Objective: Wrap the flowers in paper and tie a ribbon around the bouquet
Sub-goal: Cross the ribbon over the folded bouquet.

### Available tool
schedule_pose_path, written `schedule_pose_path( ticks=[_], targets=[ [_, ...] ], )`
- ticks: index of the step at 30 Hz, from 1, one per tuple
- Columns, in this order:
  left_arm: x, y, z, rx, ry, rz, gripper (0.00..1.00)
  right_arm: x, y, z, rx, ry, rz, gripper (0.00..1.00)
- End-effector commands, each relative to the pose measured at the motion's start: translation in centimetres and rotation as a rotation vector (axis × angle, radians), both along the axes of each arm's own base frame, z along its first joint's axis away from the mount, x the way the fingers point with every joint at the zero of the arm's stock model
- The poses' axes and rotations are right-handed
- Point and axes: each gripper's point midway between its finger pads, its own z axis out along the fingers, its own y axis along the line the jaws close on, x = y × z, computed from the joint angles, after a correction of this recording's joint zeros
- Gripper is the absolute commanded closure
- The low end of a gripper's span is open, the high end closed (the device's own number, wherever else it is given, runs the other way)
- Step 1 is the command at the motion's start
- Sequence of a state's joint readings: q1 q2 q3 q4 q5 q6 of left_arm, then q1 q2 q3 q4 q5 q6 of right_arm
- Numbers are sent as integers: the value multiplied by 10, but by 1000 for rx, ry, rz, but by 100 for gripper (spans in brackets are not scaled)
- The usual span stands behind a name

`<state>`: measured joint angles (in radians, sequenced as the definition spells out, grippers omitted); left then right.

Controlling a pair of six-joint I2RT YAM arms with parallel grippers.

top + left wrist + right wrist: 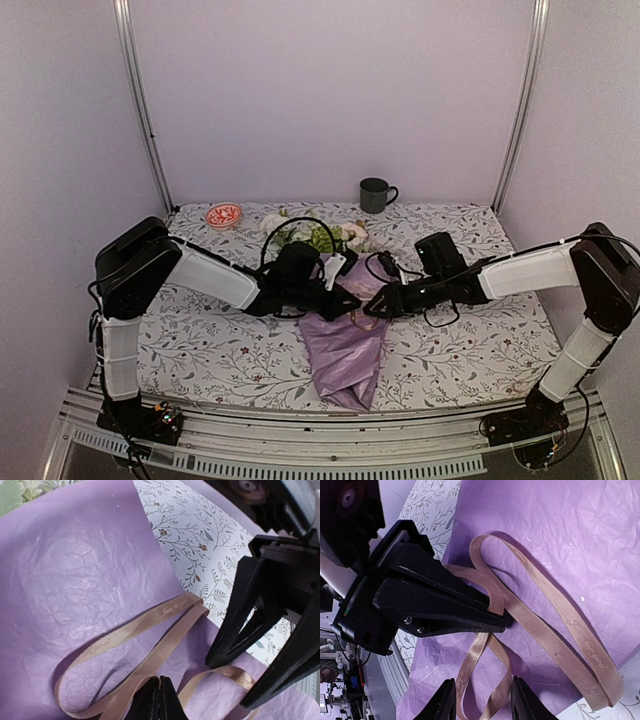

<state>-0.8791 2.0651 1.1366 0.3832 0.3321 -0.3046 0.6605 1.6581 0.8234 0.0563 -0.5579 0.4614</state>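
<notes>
The lilac paper [345,350] lies as a cone on the table, with the flowers [315,238] at its far end. The beige ribbon [135,625] curls in loops on top of the paper [75,580]. My left gripper [160,680] is shut on a fold of the ribbon. From the right wrist it shows as a black wedge [502,620] pinching the ribbon [560,635]. My right gripper [483,681] faces it a short way off, open, with two ribbon strands running loose between its fingers. Both grippers meet over the cone's middle [350,298].
A dark green mug [375,195] stands at the back of the floral table cloth [200,340]. A small red-and-white dish [224,215] sits at the back left. Black cables hang around both wrists near the flowers.
</notes>
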Motion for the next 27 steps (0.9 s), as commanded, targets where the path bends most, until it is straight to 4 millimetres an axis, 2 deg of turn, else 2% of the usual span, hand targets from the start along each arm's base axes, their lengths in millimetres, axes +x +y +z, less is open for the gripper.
schedule_pose_path(
  ticks=[1, 5, 7, 8, 9, 10, 12, 14, 16, 18, 20, 22, 24, 25, 27],
  targets=[
    [6, 1, 4, -23, -10, 8, 100, -3, -2, -16, -51, 26, 13, 64],
    [6, 1, 5, -23, -9, 8, 100, -1, -2, -25, -84, 46, 13, 68],
    [6, 1, 5, -25, -10, 8, 100, 0, -2, -26, -92, 48, 16, 78],
    [6, 1, 5, -25, -9, 7, 100, 0, -1, -24, -86, 46, 24, 89],
    [5, 2, 5, -24, -9, 7, 100, 0, 1, -21, -75, 41, 31, 97],
    [5, 1, 6, -27, -8, 4, 100, 1, 4, -17, -61, 36, 39, 99],
    [3, 2, 6, -32, -10, -3, 100, 6, 7, -6, -20, 14, 43, 100],
    [1, 2, 10, -41, -19, -13, 100, 19, 4, 1, 14, 5, -6, 100],
    [0, 1, 12, -44, -26, -22, 97, 36, -6, -6, -15, -1, -81, 100],
    [-1, 0, 16, -46, -31, -32, 93, 40, -12, -25, -49, 33, -104, 100],
    [-2, -1, 22, -50, -43, -52, 87, 39, -15, -41, -72, 69, -106, 100],
    [-6, -3, 32, -51, -61, -90, 77, 38, -19, -50, -92, 85, -113, 100],
    [-11, -4, 45, -46, -87, -132, 65, 37, -20, -52, -102, 84, -118, 100],
    [-14, -4, 60, -54, -115, -156, 61, 37, -21, -53, -104, 84, -119, 100],
    [-21, 0, 71, -35, -153, -201, 55, 37, -21, -52, -105, 81, -119, 100]
  ],
)
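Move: The ribbon strand hanging from the left fingertips passes just under the open right fingers, about 3 cm below their hand point. From the right hand, the ribbon's fold at the wrap's right edge is roughly 5 cm ahead, 2 cm right and 6 cm down; the flower heads are some 22 cm ahead, 5 cm left and 3 cm lower. From the left hand, which already holds ribbon, that strand lies about 2 cm back, 3 cm right and 3 cm down. Straight down about 3 cm goes the right hand, its fingers shutting on the hanging strand; it then lifts slightly, swings forward nearly 4 cm and sinks another 3 cm or so towards the purple wrap, drifting about 2 cm right with the ribbon pinched. The left hand holds still, then late on opens its fingers not quite halfway and starts backing off and rising, about 1.5 cm each way. ##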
